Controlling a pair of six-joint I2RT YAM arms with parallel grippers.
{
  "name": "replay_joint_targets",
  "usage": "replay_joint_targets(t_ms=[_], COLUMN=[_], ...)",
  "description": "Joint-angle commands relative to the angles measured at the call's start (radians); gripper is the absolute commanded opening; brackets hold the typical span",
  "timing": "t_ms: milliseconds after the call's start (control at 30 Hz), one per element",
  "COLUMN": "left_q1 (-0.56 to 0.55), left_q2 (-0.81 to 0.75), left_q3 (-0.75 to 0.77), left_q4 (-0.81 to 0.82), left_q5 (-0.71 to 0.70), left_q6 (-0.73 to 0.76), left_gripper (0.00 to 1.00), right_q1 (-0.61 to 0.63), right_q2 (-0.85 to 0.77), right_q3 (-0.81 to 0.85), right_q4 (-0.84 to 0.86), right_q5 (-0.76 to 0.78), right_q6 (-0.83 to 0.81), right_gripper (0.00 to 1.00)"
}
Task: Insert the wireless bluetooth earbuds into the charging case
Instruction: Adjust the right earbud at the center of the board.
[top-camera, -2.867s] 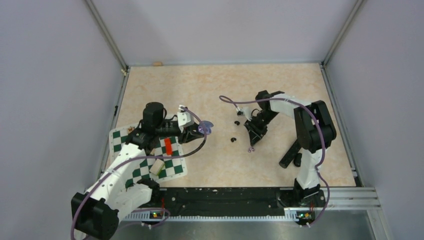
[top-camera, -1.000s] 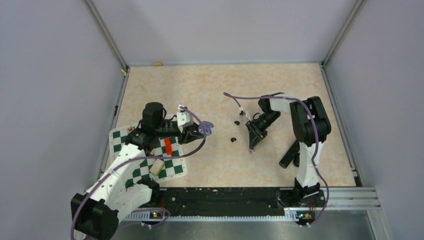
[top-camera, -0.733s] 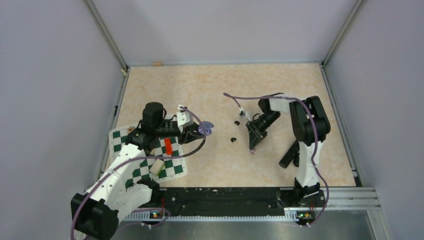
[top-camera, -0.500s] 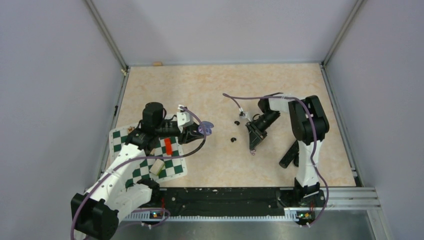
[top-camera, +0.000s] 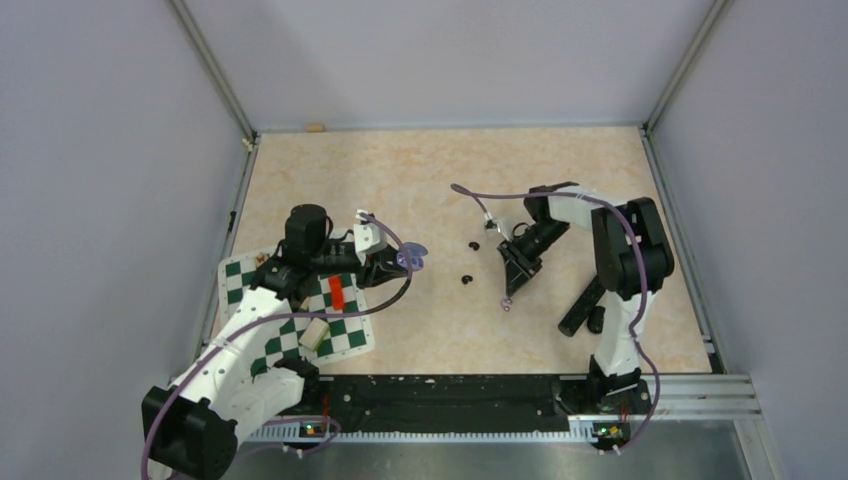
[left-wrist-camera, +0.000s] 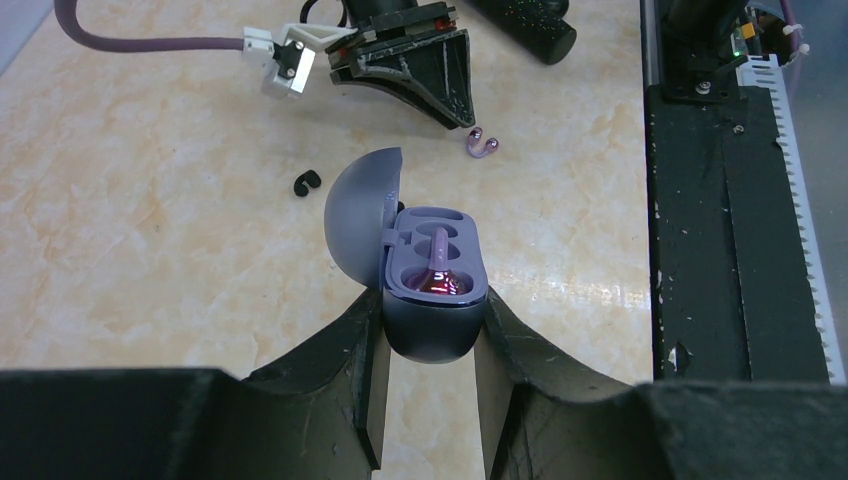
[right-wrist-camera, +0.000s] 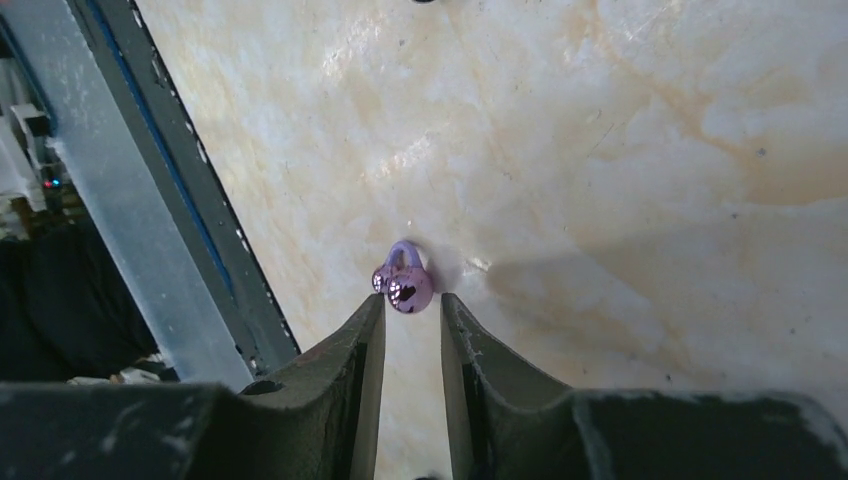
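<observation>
My left gripper (left-wrist-camera: 432, 308) is shut on the charging case (left-wrist-camera: 433, 335), a lavender-grey oval held above the table with its lid (left-wrist-camera: 360, 212) swung open. One pale lilac earbud (left-wrist-camera: 440, 262) sits in the case's near socket. The other earbud (right-wrist-camera: 403, 283) lies on the table, just past the tips of my right gripper (right-wrist-camera: 412, 308). That gripper's jaws stand a narrow gap apart with nothing between them. In the top view the case (top-camera: 412, 255) is left of centre, and the loose earbud (top-camera: 507, 303) lies at the right gripper's tip (top-camera: 509, 292).
Two small black ear pieces (top-camera: 473, 245) (top-camera: 465, 279) lie between the arms. A green-and-white chequered mat (top-camera: 268, 345) under the left arm carries a red block (top-camera: 337, 292) and a cream block (top-camera: 315, 332). A black cylinder (top-camera: 580, 305) lies beside the right arm.
The right arm has shifted slightly and its jaws have closed a little, then widened again. The loose earbud still lies on the table at their tips. The left arm and the case have not moved.
</observation>
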Motion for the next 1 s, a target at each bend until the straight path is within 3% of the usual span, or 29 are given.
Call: replay_joint_targets(t_ms=[0,167,300,467,567,967], left_q1=[0.003,0.003,0.003,0.003,0.003,0.003], left_q2=[-0.001,-0.001,0.001,0.002,-0.001,-0.008], left_q3=[0.011,0.012,0.015,0.017,0.016,0.012], left_q4=[0.04,0.039,0.039,0.039,0.039,0.04], left_q5=[0.03,0.029,0.03,0.029,0.027,0.029], left_q6=[0.001,0.0,0.0,-0.001,-0.002,0.004], left_gripper=[0.0,0.0,0.0,0.0,0.0,0.0], right_q1=[-0.009,0.019,0.085,0.155,0.195,0.246], right_q2=[-0.119,-0.323,-0.524,-0.612,-0.629,-0.678], right_q3=[-0.031,-0.198,-0.363,-0.451,-0.479,-0.532], right_q4=[0.033,0.249,0.473,0.6,0.655,0.634], right_q5=[0.044,0.159,0.263,0.332,0.385,0.389], right_q6=[-0.06,-0.109,-0.151,-0.144,-0.146,-0.262], right_gripper=[0.28,0.44,0.79,0.83,0.95,0.97])
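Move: The right earbud lies on the board just off the right hand's nearly shut fingers, about 2 cm back, 2 cm left and 2 cm below. One black earpiece sits some 10 cm left and 3 cm ahead of that hand, another 9 cm left and 10 cm ahead; the black microphone lies 15 cm right and 3 cm back. From the left hand, which holds the open case, the earbud is roughly 21 cm right, 2 cm back and 21 cm below. Opening wide, the right hand shifts 2 cm right and up, then forward-left, fingers swinging some 55 degrees forward. ##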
